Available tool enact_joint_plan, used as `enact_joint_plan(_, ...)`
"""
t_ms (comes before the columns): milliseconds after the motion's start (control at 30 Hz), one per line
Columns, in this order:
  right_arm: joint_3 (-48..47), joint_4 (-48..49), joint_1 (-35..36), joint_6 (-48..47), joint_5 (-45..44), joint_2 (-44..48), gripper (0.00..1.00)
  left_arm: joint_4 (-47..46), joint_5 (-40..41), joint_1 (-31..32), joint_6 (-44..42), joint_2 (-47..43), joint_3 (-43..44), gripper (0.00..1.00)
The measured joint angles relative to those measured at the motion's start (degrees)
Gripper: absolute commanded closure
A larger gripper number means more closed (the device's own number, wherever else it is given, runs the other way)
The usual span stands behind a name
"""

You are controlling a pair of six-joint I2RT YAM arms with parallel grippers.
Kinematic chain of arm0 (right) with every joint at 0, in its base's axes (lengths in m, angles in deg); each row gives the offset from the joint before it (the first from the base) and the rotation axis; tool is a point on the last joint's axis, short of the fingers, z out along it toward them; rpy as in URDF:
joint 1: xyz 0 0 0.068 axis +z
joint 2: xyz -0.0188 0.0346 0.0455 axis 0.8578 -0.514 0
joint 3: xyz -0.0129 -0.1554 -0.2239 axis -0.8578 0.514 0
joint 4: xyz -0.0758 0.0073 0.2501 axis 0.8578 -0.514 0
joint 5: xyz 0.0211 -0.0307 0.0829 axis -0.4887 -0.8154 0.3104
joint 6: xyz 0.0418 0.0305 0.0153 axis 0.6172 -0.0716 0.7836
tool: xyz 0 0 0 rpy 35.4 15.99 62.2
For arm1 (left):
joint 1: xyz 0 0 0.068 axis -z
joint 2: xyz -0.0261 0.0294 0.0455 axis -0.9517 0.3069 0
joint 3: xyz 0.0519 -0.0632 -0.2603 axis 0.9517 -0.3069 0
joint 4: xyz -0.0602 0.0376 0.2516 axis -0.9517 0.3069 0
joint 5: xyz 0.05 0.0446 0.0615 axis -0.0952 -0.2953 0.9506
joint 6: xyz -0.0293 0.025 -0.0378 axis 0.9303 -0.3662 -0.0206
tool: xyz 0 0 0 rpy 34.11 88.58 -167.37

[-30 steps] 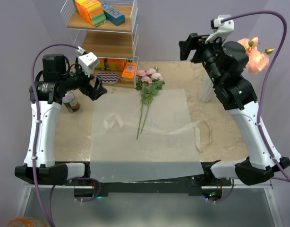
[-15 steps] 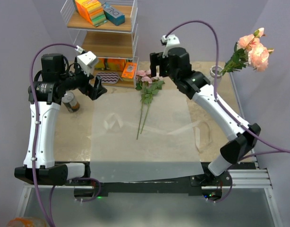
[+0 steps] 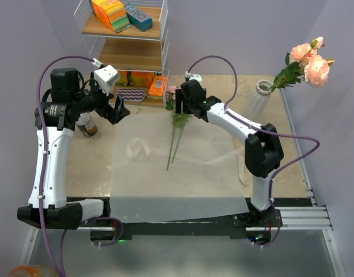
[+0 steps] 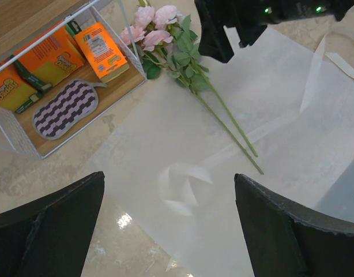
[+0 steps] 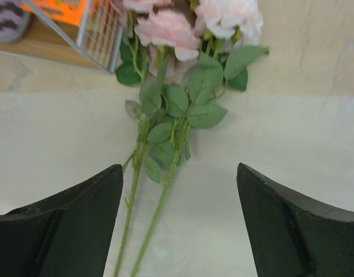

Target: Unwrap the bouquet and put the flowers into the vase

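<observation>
The bouquet lies unwrapped: its white paper (image 3: 183,167) is spread flat on the table, and two flowers (image 3: 176,135) rest on it, pink heads toward the shelf. My right gripper (image 3: 179,108) hangs open just above their leaves; in the right wrist view the stems (image 5: 164,179) run between the spread fingers of this gripper (image 5: 179,166), untouched. My left gripper (image 3: 120,109) is open and empty, up at the paper's far left corner, apart from the flowers (image 4: 191,78). The white vase (image 3: 258,98) stands back right with pink flowers (image 3: 308,57) in it.
A wire shelf (image 3: 126,55) with sponges and boxes stands at the back left, its corner right beside the rose heads (image 5: 165,26). A small metal can (image 3: 87,124) sits under my left arm. The cream ribbon (image 3: 247,164) lies loose on the paper's right edge.
My right arm has swung from the vase at the back right leftward and down to the flowers on the paper. Pink flowers now stand free in the vase. The left arm has not moved.
</observation>
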Motion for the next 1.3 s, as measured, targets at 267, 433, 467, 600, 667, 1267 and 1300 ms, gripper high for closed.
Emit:
enact_joint_plan(267, 0.1, 0.2, 0.0, 6.5, 0.0, -11.5, 0.27, -0.2, 0.3, 0.0, -0.4, -0.7, -2.3, 0.01)
enact_joint_plan(433, -1.4, -0.2, 0.0, 9.1, -1.4, -15.6, 0.36, -0.2, 0.9, 0.0, -0.7, -0.8, -3.2, 0.01)
enact_joint_plan(467, -2.0, -0.2, 0.0, 9.4, -1.7, -16.2, 0.39, -0.2, 1.1, 0.0, -1.0, -0.9, -3.5, 0.01)
enact_joint_plan(600, -3.0, -0.2, 0.0, 10.5, -3.5, -17.6, 0.53, -0.5, 1.9, 0.0, -1.7, -1.0, -4.4, 0.01)
enact_joint_plan(667, -3.0, -0.6, 0.0, 10.8, -4.5, -17.6, 0.58, -0.6, 2.1, 0.0, -1.9, -1.2, -4.9, 0.01)
enact_joint_plan(1267, -0.2, 0.5, -0.2, 9.0, -11.6, -14.2, 1.0, -0.6, 2.3, 0.0, -2.0, -1.4, -5.3, 0.01)
enact_joint_plan(1300, 0.5, 0.6, -0.3, 8.6, -12.1, -12.8, 1.0, -0.6, 2.3, 0.0, -2.1, -1.4, -5.3, 0.01)
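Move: Almost straight below the right hand, about 15 cm down and 1 cm farther out, lies the stem of the right of the two roses, just under its leaves. The other rose's stem is some 3 cm to the left of it, the pink blooms about 13 cm ahead of the hand, and the shelf's near right corner some 10 cm ahead and 5 cm left. From the left hand, that stem lies about 17 cm ahead, 18 cm right and 33 cm below. Dropping about 14 cm onto the right rose with open fingers, the right hand closes nearly shut and pinches its stem just below the leaves while turning some 15 degrees clockwise. It then rises about 3 cm with the rose, drifting a few centimetres right, away from the other rose. The empty left hand sinks about 3 cm, still open. ##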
